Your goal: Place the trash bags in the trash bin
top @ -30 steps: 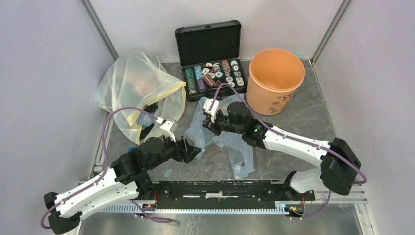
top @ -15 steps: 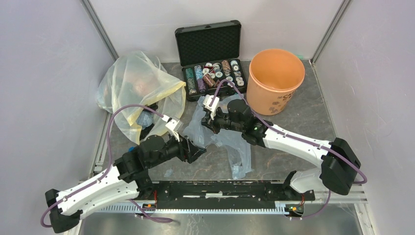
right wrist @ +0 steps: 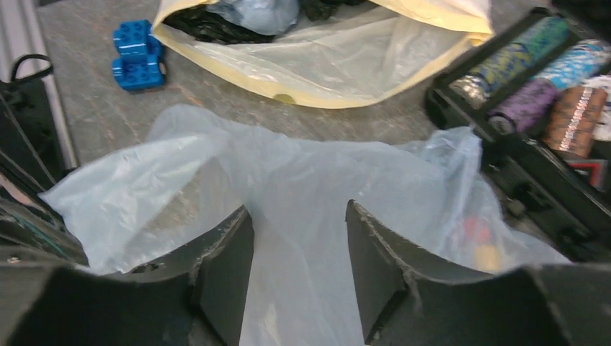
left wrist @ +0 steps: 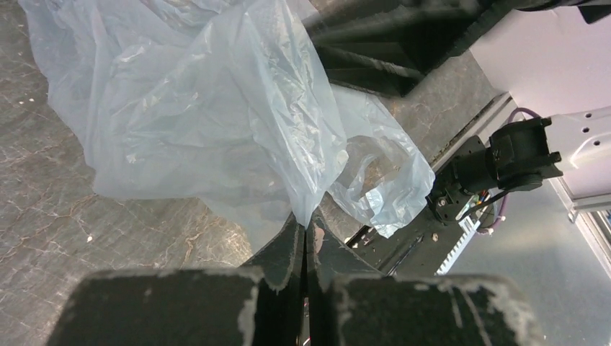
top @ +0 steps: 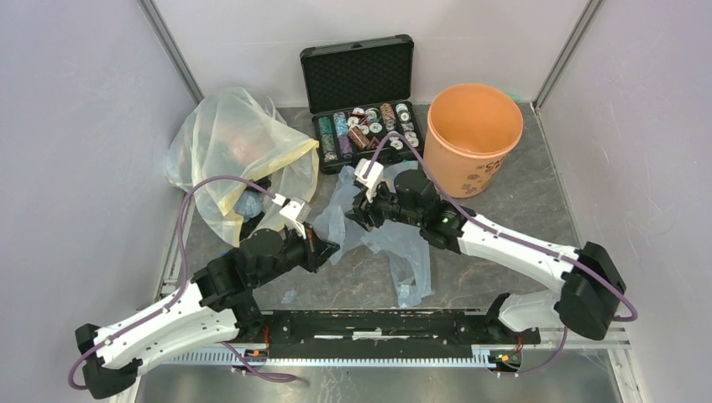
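The trash bag is a pale blue, crinkly sheet hanging over the grey table between my two arms. My left gripper is shut on the bag's left edge. In the left wrist view its jaws pinch a fold of the film. My right gripper hovers over the bag's far part with its jaws apart. The right wrist view shows the bag hanging loosely beyond the open gripper, and nothing is gripped. The orange trash bin stands upright at the back right, apart from both grippers.
A large yellowish bag with dark items inside lies at the back left. An open black case of chips sits at the back centre, close to my right gripper. A blue block rests near the yellowish bag. A black rail runs along the near edge.
My left gripper has closed on the bag's edge and risen slightly. My right gripper has opened and let go of the bag.
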Controlling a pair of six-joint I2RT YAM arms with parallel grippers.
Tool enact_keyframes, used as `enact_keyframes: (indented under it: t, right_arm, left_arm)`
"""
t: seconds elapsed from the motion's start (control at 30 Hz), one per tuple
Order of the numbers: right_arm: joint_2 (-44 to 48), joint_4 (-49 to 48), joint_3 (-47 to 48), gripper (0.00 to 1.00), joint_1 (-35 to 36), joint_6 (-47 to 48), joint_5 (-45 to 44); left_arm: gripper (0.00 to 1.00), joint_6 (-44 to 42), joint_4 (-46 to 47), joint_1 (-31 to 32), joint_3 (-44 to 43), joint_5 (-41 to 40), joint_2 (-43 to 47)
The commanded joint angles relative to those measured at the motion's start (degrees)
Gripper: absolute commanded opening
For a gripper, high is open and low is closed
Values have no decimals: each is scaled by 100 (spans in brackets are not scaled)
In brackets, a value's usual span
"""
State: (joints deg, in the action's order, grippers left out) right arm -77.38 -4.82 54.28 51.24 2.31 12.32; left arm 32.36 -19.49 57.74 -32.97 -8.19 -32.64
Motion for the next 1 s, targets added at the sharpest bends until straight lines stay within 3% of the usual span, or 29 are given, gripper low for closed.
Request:
enact_keyframes:
  t: [0.0, 0.03, 0.07, 0.23, 0.37, 0.63, 0.8, 0.97]
  right_arm:
    - [792, 326, -120, 78, -18, -32, -823]
    - [955, 356, -238, 96, -18, -77, -996]
    - [1155, 403, -372, 98, -18, -74, -1081]
    - [2122, 454, -1063, 98, -18, -47, -1196]
    - [2625, 874, -1526, 98, -18, -653, -1953]
    - [3626, 1209, -2526, 98, -18, -471, -1565]
    - [3662, 1098, -2789, 98, -18, -312, -1024]
    - [3060, 1053, -2610, 98, -18, -278, -982]
  left_arm:
    - [2, 161, -196, 18, -488, -76, -6]
    - [2, 142, -249, 18, -551, -43, 4]
    - [2, 124, -309, 18, -606, -18, 19]
    - [2, 107, -552, 18, -816, 77, 32]
    - [2, 95, -639, 17, -893, 121, 26]
    - [2, 110, -697, 18, -949, 84, 36]
    - [2, 113, -705, 17, -940, 73, 38]
    - [2, 130, -745, 18, -955, 35, 108]
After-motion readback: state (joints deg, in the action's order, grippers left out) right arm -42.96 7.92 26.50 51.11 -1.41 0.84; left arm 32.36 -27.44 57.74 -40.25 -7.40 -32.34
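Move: My left hand already pinches the near-left corner of the blue trash bag. The bag's loose right handle lies about 8 cm back and 14 cm to the right of my open right hand, roughly 18 cm below it; from my left hand it is some 22 cm to the right and about level fore and aft. From my right hand, the orange bin stands about 30 cm ahead and 33 cm right, and the poker case some 35 cm straight ahead. I swing my right hand away from my left, about 13 cm to the right over the bag, rising a few centimetres first and then sinking and drawing back about 6 cm towards the loose handle side, the hand turning slightly clockwise. Its half-open fingers spread fully. My left hand keeps its pinch on the corner and lifts it about 3 cm. ##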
